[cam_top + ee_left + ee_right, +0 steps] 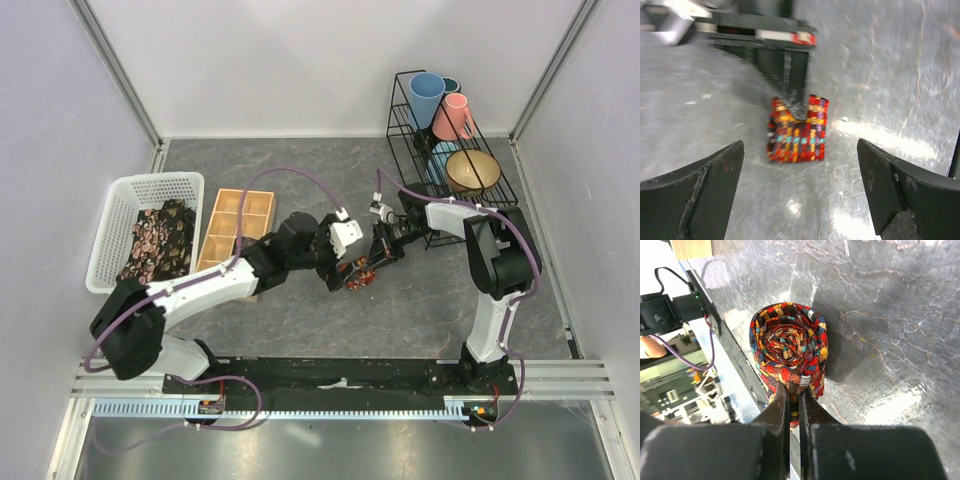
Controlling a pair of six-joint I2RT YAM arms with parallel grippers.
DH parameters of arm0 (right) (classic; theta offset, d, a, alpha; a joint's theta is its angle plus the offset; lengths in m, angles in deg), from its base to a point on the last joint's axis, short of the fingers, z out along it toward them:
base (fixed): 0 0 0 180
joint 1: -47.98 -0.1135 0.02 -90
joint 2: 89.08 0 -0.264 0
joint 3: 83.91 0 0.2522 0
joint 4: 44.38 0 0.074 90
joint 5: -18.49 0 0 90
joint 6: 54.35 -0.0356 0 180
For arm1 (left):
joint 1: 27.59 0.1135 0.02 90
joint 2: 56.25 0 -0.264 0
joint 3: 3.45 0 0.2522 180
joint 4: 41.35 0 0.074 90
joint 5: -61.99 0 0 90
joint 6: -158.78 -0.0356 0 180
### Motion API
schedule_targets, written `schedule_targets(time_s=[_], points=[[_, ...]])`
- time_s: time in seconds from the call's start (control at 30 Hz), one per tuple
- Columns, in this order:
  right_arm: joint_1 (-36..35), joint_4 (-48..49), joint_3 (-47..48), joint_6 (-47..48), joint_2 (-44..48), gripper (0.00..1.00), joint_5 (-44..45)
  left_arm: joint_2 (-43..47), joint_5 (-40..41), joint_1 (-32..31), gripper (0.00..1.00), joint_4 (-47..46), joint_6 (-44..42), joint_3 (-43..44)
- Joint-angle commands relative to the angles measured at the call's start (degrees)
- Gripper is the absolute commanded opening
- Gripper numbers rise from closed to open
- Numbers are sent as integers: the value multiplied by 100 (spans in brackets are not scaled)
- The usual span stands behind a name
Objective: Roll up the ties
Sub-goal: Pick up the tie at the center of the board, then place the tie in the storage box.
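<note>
A tie, tightly rolled into a coil with a red, orange and yellow print, stands on the grey table. My right gripper is shut on the roll's outer layer at its near edge. From the left wrist view the same rolled tie lies a short way ahead of my left gripper, which is open wide with nothing between its fingers. From above, both grippers meet at the roll in the table's middle, left gripper on its left, right gripper just above it. More dark floral ties lie in the white basket.
A wooden tray with compartments sits right of the basket. A black wire rack at the back right holds cups and a bowl. White walls close in on both sides.
</note>
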Motion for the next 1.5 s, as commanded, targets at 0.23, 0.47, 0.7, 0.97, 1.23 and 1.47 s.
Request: schedule_targets(time_s=[0.23, 0.47, 0.7, 0.97, 1.23, 1.47], points=[[17, 413, -106, -315, 660, 0, 197, 1005, -54, 830, 100, 698, 1352, 243], [-36, 667, 218, -842, 976, 0, 145, 1041, -72, 1111, 97, 690, 1540, 207], [-71, 773, 930, -1282, 1153, 0, 215, 883, -1059, 1933, 97, 2349, 921, 1366], [-141, 1160, 1712, -1808, 1170, 0, -84, 821, -3559, 2983, 98, 2431, 2065, 1764], [-352, 2205, 1898, -3003, 1302, 0, -418, 1120, -3842, 3265, 100, 297, 4488, 588], [-528, 2654, 1687, -3487, 1486, 0, -523, 1252, -3465, 3291, 100, -743, 5493, 85]])
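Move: The tie, already rolled and pinched in the right fingers low over the board, has its middle about 3 cm left, 1 cm back and 2 cm below that hand. From there the wooden box lies some 29 cm left and 6 cm ahead, slightly lower; the dish rack's middle is roughly 17 cm right, 17 cm ahead and 8 cm up. From the open left hand, the tie is about 4 cm right, 1 cm ahead and 10 cm below. Keeping its pinch on the rolled tie's edge, the right hand raises it about 20 cm, slowly at first, also drifting forward and left some 8 cm each, the fingers tipping up nearer level. The empty left hand stays wide open and withdraws up and left about 10 cm each, overshooting forward before easing partly back, its wrist rolling some 50 degrees about the fingers. ##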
